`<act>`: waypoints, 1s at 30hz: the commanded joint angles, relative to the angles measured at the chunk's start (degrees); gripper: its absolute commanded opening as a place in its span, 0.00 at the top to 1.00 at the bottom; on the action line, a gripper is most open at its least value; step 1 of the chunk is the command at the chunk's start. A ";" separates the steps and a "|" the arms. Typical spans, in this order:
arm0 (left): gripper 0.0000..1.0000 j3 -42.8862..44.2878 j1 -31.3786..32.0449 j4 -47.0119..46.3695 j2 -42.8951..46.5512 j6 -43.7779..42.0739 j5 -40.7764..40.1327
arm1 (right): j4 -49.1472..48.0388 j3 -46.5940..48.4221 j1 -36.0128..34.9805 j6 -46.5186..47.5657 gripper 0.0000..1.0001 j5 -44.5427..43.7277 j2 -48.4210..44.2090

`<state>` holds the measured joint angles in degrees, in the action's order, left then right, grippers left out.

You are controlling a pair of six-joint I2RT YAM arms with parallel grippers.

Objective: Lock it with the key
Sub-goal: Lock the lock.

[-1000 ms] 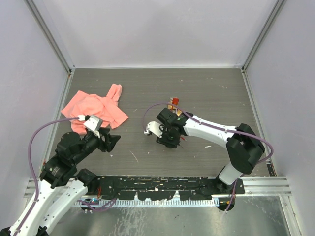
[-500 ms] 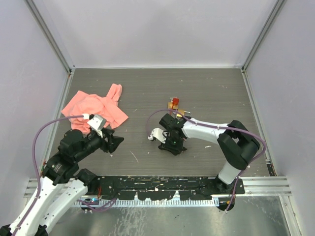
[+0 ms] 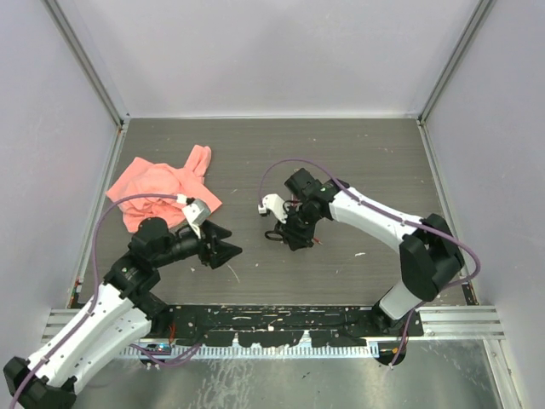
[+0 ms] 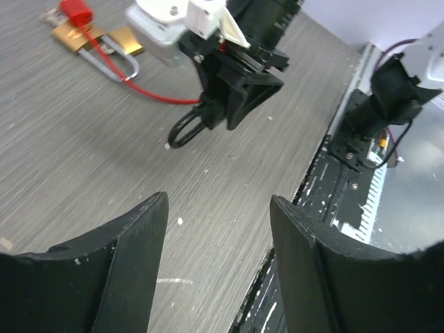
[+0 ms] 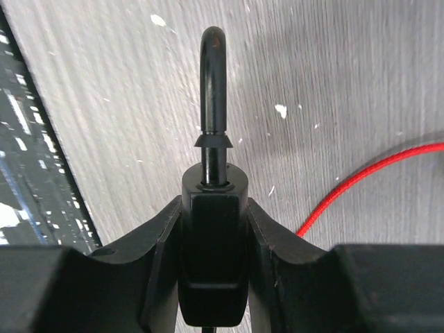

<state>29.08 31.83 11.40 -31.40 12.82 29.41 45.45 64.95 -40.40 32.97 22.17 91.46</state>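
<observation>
My right gripper (image 5: pixel 214 208) is shut on the body of a black padlock (image 5: pixel 213 250). Its black shackle (image 5: pixel 213 76) sticks out past the fingertips, just above the table. The left wrist view shows that gripper (image 4: pixel 232 90) and the shackle loop (image 4: pixel 186 130) from the side. A red cord (image 4: pixel 149 97) runs from there to a brass padlock (image 4: pixel 69 35) with a red-capped piece (image 4: pixel 75 10), perhaps the key. My left gripper (image 4: pixel 218 201) stands open and empty, a short way left of the held lock. In the top view the right arm (image 3: pixel 358 213) hides the brass lock.
A crumpled pink cloth (image 3: pixel 162 189) lies at the back left of the dark wood-grain table (image 3: pixel 358 153). A black rail with white specks (image 3: pixel 281 319) runs along the near edge. White walls close in the table on three sides.
My left arm has reached to the right, its open gripper now nearer the held lock. My right arm has shifted and now covers the brass lock in the top view.
</observation>
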 commanded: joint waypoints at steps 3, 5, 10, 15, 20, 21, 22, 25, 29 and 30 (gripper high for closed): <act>0.38 -1.47 10.73 -22.93 -8.94 -8.92 -2.52 | 5.73 6.92 -0.32 4.73 0.99 11.63 -6.80; 0.37 -0.42 14.28 -24.09 -14.04 -14.68 -5.96 | 7.03 7.50 -0.30 6.00 0.99 12.77 -7.63; 0.36 2.64 15.27 -28.49 -24.90 -20.36 -7.11 | 8.99 7.63 -0.35 8.49 0.99 14.73 -9.90; 0.40 6.34 15.21 -25.18 -29.44 -22.63 -4.43 | 9.99 7.63 -0.29 10.08 0.99 15.27 -11.60; 0.42 6.40 15.12 -27.78 -30.32 -20.86 -2.98 | 9.99 7.60 -0.37 10.70 0.99 16.59 -12.22; 0.44 6.35 15.15 -28.01 -30.30 -20.82 -2.79 | 10.01 7.64 -0.30 10.82 0.99 16.81 -12.32; 0.47 6.26 15.04 -28.33 -30.41 -20.77 -2.52 | 10.15 7.65 -0.34 10.92 0.99 17.09 -12.47; 0.62 6.08 13.92 -29.08 -30.94 -19.59 2.01 | 10.26 8.03 -0.30 10.97 0.99 17.28 -12.99; 0.65 6.44 13.56 -28.43 -31.97 -18.60 9.22 | 10.39 8.95 -0.02 11.00 0.99 18.14 -13.50; 0.67 6.66 13.57 -27.80 -32.28 -18.60 10.30 | 10.44 9.33 0.15 10.98 0.99 18.55 -13.48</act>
<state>33.63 45.89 -13.50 -62.87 -6.48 31.75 56.53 69.91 -40.40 43.24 36.05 81.78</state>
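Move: The lock's shackle sticks out left of the right hand, which already grips the lock body. It lies about 5 cm to that hand's left, 1 cm ahead and 2 cm lower. From the left hand it is roughly 11 cm to the right, 6 cm ahead and 12 cm down. The red cord, 9 cm below the right hand, has its middle 4 cm ahead and 2 cm right of that hand; the gold padlocks lie 12 cm ahead, 3 cm right of it at table height. The lock, still gripped in the right hand, rises about 8 cm and comes back 4 cm, turning slightly counter-clockwise. The left hand crosses some 10 cm right to meet the shackle, dipping on the way and rising again partway as it swings about 20 degrees clockwise; its open fingers then partly close on either side of the shackle. ##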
